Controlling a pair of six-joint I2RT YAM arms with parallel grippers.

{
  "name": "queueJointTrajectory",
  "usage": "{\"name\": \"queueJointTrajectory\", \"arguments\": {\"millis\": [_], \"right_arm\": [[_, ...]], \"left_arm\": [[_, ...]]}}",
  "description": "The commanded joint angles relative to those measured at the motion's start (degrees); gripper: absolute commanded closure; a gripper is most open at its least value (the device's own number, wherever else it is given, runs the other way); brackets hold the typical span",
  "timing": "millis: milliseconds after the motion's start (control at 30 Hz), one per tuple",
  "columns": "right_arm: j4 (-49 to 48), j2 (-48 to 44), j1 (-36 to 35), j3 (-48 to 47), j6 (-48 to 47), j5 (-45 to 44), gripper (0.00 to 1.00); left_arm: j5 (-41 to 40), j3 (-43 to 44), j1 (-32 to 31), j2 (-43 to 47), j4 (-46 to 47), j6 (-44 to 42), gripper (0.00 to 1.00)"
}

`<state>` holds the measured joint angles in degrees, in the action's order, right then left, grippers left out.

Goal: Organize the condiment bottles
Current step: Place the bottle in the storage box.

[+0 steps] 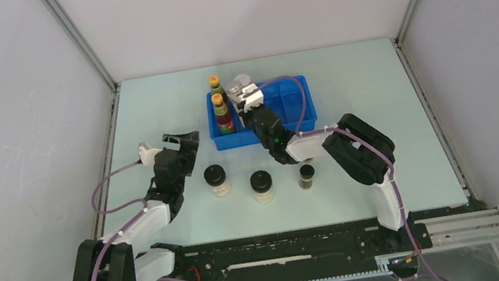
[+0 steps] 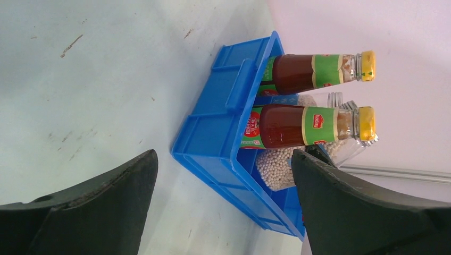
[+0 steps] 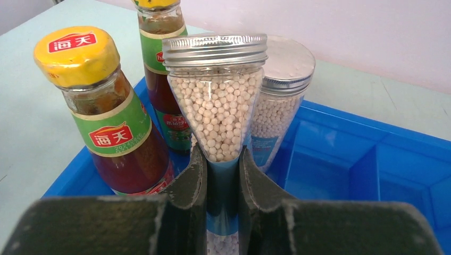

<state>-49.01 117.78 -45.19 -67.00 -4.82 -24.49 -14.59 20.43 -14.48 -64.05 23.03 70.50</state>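
Two green-labelled bottles with yellow caps [image 1: 223, 114] [image 1: 216, 86] stand upright at the left end of the blue tray [image 1: 295, 115]. My right gripper [image 3: 222, 159] is shut on a silver-lidded jar of white beads [image 3: 215, 101], right beside the nearer bottle [image 3: 106, 122]. Its base is hidden by my fingers. A second silver-lidded jar [image 3: 282, 90] stands just behind it. Two black-lidded pale jars [image 1: 216, 179] [image 1: 261, 186] and a dark vial [image 1: 306, 175] stand on the table in front of the tray. My left gripper [image 1: 180, 145] is open and empty, left of the tray.
The blue tray's right compartments [image 3: 372, 159] hold nothing. White walls enclose the pale green table [image 1: 384, 165] on three sides. In the left wrist view the tray's corner [image 2: 223, 122] lies ahead between my open fingers [image 2: 133, 186].
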Motion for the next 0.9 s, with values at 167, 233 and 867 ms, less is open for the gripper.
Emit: {"name": "queueJointTrajectory", "arguments": {"millis": [167,233,867], "right_arm": [[-4.13,0.38,-1.79,-0.63,-0.27,-4.89,0.91],[-3.94,0.43,-2.28,-0.59,-0.49,-5.82,0.82],[-0.36,-2.19,-4.80,0.92,1.04,-10.89,0.32]], "left_arm": [[-0.66,2.45,-0.29,1.96,0.82,-0.89,0.00],[-0.83,2.27,-0.29,2.44,0.64,-0.91,0.00],[-1.14,1.03,-0.29,6.64,-1.13,-0.75,0.00]]}}
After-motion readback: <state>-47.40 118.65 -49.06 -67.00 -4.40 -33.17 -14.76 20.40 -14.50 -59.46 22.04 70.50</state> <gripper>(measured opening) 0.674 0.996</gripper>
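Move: The right hand holds the bead jar just above its slot in the blue box, whose spot is about 2 cm back, 1 cm left and 2 cm lower. From this hand the front sauce bottle stands some 6 cm left and 1 cm back, the back sauce bottle 6 cm left and 6 cm ahead, the standing bead jar about 5 cm ahead and 2 cm right. The slot lies roughly 16 cm right of the left hand, 6 cm ahead, nearly level. The right hand eases back and down about 2 cm, opening around the bead jar; the empty left rises 2 cm. ##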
